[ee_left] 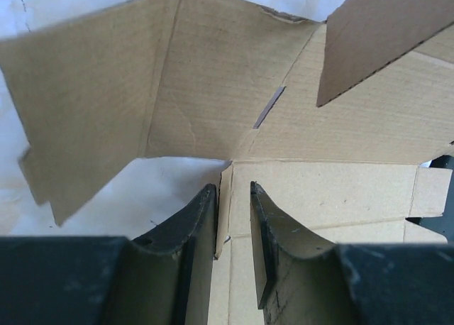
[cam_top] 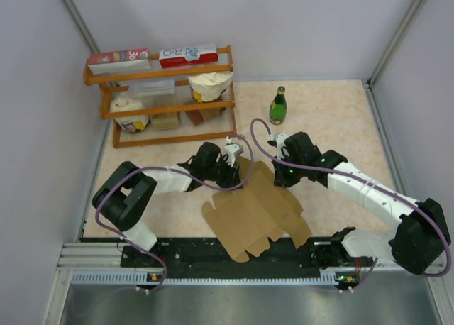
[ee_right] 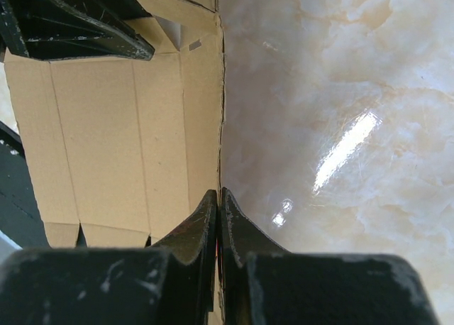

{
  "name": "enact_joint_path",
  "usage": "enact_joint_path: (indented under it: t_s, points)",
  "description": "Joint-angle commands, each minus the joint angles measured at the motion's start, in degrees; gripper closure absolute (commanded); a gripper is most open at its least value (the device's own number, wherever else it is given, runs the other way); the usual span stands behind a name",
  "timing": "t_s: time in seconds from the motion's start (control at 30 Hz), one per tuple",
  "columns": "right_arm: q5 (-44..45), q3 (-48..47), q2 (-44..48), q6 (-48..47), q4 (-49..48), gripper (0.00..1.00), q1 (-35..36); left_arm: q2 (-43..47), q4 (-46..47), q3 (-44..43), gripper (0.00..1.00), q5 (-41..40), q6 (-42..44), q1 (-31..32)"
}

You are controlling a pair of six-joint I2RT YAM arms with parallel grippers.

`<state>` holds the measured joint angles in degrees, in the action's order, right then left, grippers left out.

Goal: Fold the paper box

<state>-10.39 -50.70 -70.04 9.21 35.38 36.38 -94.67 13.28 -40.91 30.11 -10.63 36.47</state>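
Note:
The paper box [cam_top: 255, 208] is a brown cardboard sheet lying partly unfolded between the two arms, some flaps raised. In the left wrist view its panels [ee_left: 213, 91] stand up ahead. My left gripper [ee_left: 233, 186] straddles an upright flap edge: the flap touches the left finger [ee_left: 202, 218], with a gap to the other finger. From above, the left gripper [cam_top: 230, 174] is at the sheet's far left corner. My right gripper [cam_top: 279, 174] is at the far right edge. The right gripper [ee_right: 219, 191] is pinched shut on the sheet's edge [ee_right: 106, 126].
A wooden shelf [cam_top: 163, 71] with red-and-white cartons [cam_top: 188, 55], bags and small boxes stands at the back left. A green bottle [cam_top: 278, 106] stands behind the sheet, right of the shelf. Grey walls enclose the marbled table [ee_right: 340, 91] on three sides.

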Motion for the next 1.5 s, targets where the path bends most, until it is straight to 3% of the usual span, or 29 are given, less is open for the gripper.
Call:
enact_joint_path:
  t_s: [0.0,1.47]
  points:
    - [0.37,-2.92,0.69,0.89,-1.63,1.0,0.8,3.7,-1.67,-0.4,0.7,-3.56,-0.7,1.41]
    - [0.11,-1.6,0.69,1.33,-1.98,1.0,0.8,-1.39,-2.73,-2.78,0.67,-3.13,-4.04,10.73]
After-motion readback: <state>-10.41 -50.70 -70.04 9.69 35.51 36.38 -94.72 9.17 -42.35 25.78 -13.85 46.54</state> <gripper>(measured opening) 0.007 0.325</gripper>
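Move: The paper box's small end tab stands up right at my left hand, between its part-open fingertips, about 1 cm ahead and 1 cm below. The long raised panel has its middle some 11 cm to the right and 5 cm back, about 2 cm higher; the wide flat panel's middle lies about 13 cm back, 1 cm right and 2 cm below. From my right hand, which pinches the raised panel's upper edge, the tab is about 13 cm left, 2 cm ahead and 9 cm below. With the forward finger of my left hand against the standing tab, I push it over inward, travelling about 5 cm back and 3 cm to the right along the narrow strip, after a slight lift at the start. The finger gap stays as it is, and the wrist barely turns. My right hand holds still and keeps its pinch on the raised panel's edge. ##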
